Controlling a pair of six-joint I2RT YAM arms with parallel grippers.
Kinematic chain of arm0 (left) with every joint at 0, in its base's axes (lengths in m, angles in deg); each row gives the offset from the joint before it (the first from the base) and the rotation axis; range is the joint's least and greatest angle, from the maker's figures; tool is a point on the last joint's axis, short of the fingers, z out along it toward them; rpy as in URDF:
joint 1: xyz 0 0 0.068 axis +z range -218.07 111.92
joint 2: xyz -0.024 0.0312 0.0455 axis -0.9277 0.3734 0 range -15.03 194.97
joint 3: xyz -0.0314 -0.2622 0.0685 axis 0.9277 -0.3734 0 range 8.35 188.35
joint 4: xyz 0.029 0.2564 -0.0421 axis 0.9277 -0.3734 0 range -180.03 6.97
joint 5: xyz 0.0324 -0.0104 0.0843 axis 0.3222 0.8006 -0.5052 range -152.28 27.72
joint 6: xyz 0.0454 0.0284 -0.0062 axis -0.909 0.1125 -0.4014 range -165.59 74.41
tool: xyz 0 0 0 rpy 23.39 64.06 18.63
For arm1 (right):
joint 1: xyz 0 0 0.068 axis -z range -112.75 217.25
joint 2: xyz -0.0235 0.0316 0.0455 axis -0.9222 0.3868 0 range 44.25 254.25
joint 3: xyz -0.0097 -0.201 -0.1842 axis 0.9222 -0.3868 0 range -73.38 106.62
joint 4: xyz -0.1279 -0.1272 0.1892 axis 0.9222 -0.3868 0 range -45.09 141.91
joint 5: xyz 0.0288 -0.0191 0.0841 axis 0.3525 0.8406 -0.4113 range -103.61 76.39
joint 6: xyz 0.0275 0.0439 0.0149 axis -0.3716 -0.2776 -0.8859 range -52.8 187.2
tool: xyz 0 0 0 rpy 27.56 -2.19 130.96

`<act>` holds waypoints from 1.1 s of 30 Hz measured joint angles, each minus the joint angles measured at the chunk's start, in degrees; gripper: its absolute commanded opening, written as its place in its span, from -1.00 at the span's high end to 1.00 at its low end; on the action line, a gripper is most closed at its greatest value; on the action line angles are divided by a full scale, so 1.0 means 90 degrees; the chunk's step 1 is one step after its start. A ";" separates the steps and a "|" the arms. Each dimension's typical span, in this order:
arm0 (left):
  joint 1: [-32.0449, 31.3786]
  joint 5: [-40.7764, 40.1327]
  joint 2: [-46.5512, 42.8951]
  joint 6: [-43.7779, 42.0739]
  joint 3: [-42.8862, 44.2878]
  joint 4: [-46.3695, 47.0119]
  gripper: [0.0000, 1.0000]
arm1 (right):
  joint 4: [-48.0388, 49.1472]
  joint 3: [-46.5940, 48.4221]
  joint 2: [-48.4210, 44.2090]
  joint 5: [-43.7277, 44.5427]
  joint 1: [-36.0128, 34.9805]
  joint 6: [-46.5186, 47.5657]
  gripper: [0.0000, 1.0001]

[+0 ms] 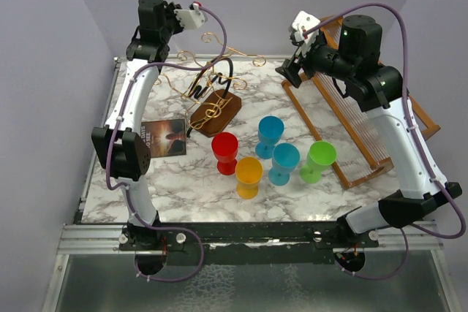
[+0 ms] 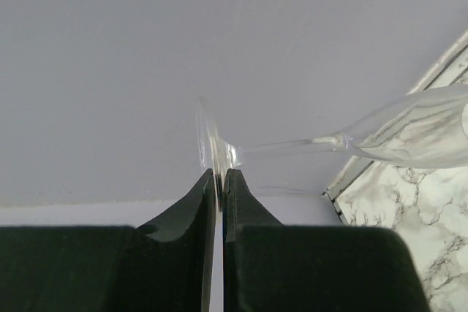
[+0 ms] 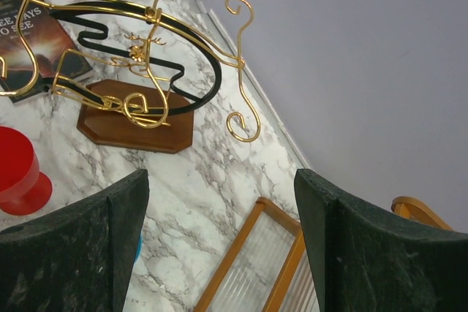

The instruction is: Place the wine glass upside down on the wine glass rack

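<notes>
A clear wine glass (image 2: 409, 137) lies sideways in the left wrist view, foot to the left, stem and bowl reaching right. My left gripper (image 2: 220, 174) is shut on the thin edge of its foot. In the top view that gripper (image 1: 194, 17) is raised at the back left, above the wine glass rack (image 1: 212, 85), a stand of gold wire scrolls with a black curved bar on a brown wooden base. The glass itself is hard to make out there. My right gripper (image 1: 290, 72) hangs open and empty at the back right, looking down on the wine glass rack (image 3: 139, 85).
Several coloured plastic goblets stand mid-table: red (image 1: 224, 153), orange (image 1: 248, 177), two blue (image 1: 270, 135), green (image 1: 318, 161). A book (image 1: 164, 137) lies at the left. A large orange-brown slatted rack (image 1: 358, 129) lies under the right arm. Walls close in at the back and sides.
</notes>
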 measured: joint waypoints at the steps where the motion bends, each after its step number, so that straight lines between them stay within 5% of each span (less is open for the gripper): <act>1: -0.0046 0.0107 0.0010 -0.0170 -0.0019 -0.0058 1.00 | 0.0002 0.0000 0.0000 0.0002 0.0000 0.0012 -0.58; 14: -0.0542 0.1090 0.0328 -0.1384 0.0053 -0.0811 1.00 | 0.0005 -0.0102 0.0000 0.0121 0.0000 0.0165 -0.56; 33: -0.1039 0.1783 0.0627 -0.1957 0.0291 -0.1236 1.00 | 0.0005 -0.0296 -0.0027 0.0345 0.0000 0.0221 -0.56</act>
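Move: My left hand holds the clear wine glass by its foot, bowl hanging down. The curled tip of the rack's far left hook lies about 13 cm to its right, 2 cm nearer me and 11 cm below. The next hook is some 8 cm nearer and 5 cm right, also about 12 below; the rack's wooden base is roughly 9 nearer, 16 right and 39 below. From my right hand, the far hook lies about 19 cm ahead, 22 left and 13 below. I carry the upside-down glass with my left hand about 14 cm to the right, sinking some 7 cm on the way, until its stem comes alongside the curl of the rack's far left hook. Meanwhile the wrist swings clockwise some 30 degrees and rolls a little, right side down. My fingers stay pinched on the foot. ##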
